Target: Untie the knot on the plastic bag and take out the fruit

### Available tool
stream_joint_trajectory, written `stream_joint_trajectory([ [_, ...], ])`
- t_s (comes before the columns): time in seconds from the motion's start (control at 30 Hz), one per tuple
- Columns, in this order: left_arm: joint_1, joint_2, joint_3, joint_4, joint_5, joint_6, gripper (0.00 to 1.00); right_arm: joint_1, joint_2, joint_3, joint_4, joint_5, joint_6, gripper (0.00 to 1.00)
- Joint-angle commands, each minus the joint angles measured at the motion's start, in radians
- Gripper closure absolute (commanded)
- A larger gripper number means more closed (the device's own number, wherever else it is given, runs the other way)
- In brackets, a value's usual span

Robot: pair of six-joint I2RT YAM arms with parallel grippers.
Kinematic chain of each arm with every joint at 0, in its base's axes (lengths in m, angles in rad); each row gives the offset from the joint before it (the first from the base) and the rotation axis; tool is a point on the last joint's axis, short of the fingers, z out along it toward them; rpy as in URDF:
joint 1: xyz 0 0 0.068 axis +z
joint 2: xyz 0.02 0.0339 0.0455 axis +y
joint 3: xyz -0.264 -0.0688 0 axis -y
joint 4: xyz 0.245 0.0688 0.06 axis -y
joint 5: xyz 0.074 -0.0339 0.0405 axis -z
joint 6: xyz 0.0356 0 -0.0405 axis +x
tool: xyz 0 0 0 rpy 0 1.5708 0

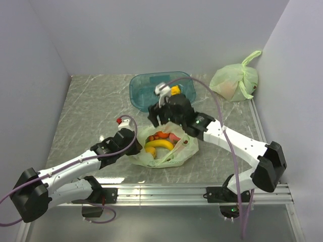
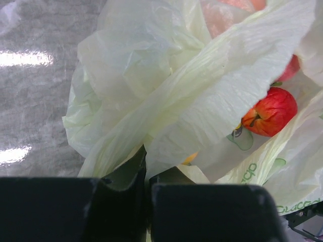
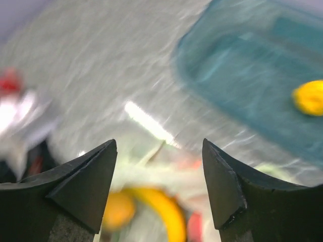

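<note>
The pale green plastic bag (image 1: 187, 151) lies open mid-table, and no knot shows. Fruit lies in its mouth: a yellow banana (image 1: 159, 144) and red pieces beside it. My left gripper (image 1: 134, 144) is at the bag's left edge. In the left wrist view its jaws (image 2: 147, 169) are shut on a fold of the bag film (image 2: 166, 91), with a red apple (image 2: 270, 112) past the fold. My right gripper (image 1: 157, 121) hovers over the bag's far side. It is open (image 3: 159, 146) with nothing between its fingers, and the blurred banana (image 3: 164, 206) lies below.
A teal tub (image 1: 144, 88) stands behind the bag with a yellow fruit (image 1: 175, 91) in it; the tub (image 3: 242, 70) and the yellow fruit (image 3: 309, 97) also show in the right wrist view. Another knotted green bag (image 1: 234, 80) sits at the back right by the wall.
</note>
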Motion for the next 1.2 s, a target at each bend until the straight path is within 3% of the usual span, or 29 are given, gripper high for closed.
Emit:
stream_joint_trajectory([
  [0.0, 0.004, -0.024, -0.019, -0.024, -0.017, 0.001, 0.91, 0.044, -0.043, -0.103, -0.148, -0.06, -0.112, 0.26],
  [0.17, 0.004, -0.053, -0.041, -0.041, -0.017, -0.012, 0.91, 0.091, -0.127, -0.301, -0.112, -0.109, -0.119, 0.27],
  [0.3, 0.002, -0.05, -0.05, -0.059, 0.0, -0.018, 0.91, 0.095, -0.086, -0.321, -0.152, -0.073, -0.15, 0.28],
  [0.6, 0.002, -0.067, -0.062, -0.064, 0.006, -0.056, 0.91, 0.093, 0.135, -0.243, -0.136, -0.018, -0.168, 0.35],
  [0.77, 0.002, -0.055, -0.047, -0.076, -0.006, -0.047, 0.91, 0.093, 0.182, -0.231, -0.093, -0.013, -0.172, 0.42],
  [1.17, 0.004, -0.038, -0.047, -0.059, -0.017, -0.048, 0.91, 0.092, 0.238, -0.26, -0.027, 0.024, -0.168, 0.47],
])
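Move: Below and behind the right hand, which is open and empty, the banana in the open bag lies about 8 cm back, 4 cm right and 24 cm down. The tomatoes are 4 cm back and 4 cm right of the hand, the pink-red fruit 5 cm back and 9 cm right, the round orange fruit 11 cm back and 1 cm left, all similarly low. From the left hand, the banana is roughly 3 cm ahead, 10 cm right and 6 cm lower. Dropping some 23 cm into the bag's mouth, the right hand first swings back about 10 cm and drifts a little right, then eases 2–3 cm forward as it sinks to the banana. Its fingers tip down some 35 degrees and narrow partway, still open around the fruit. The left hand keeps pinching the bag's edge and draws it a couple of centimetres back, left and down. ##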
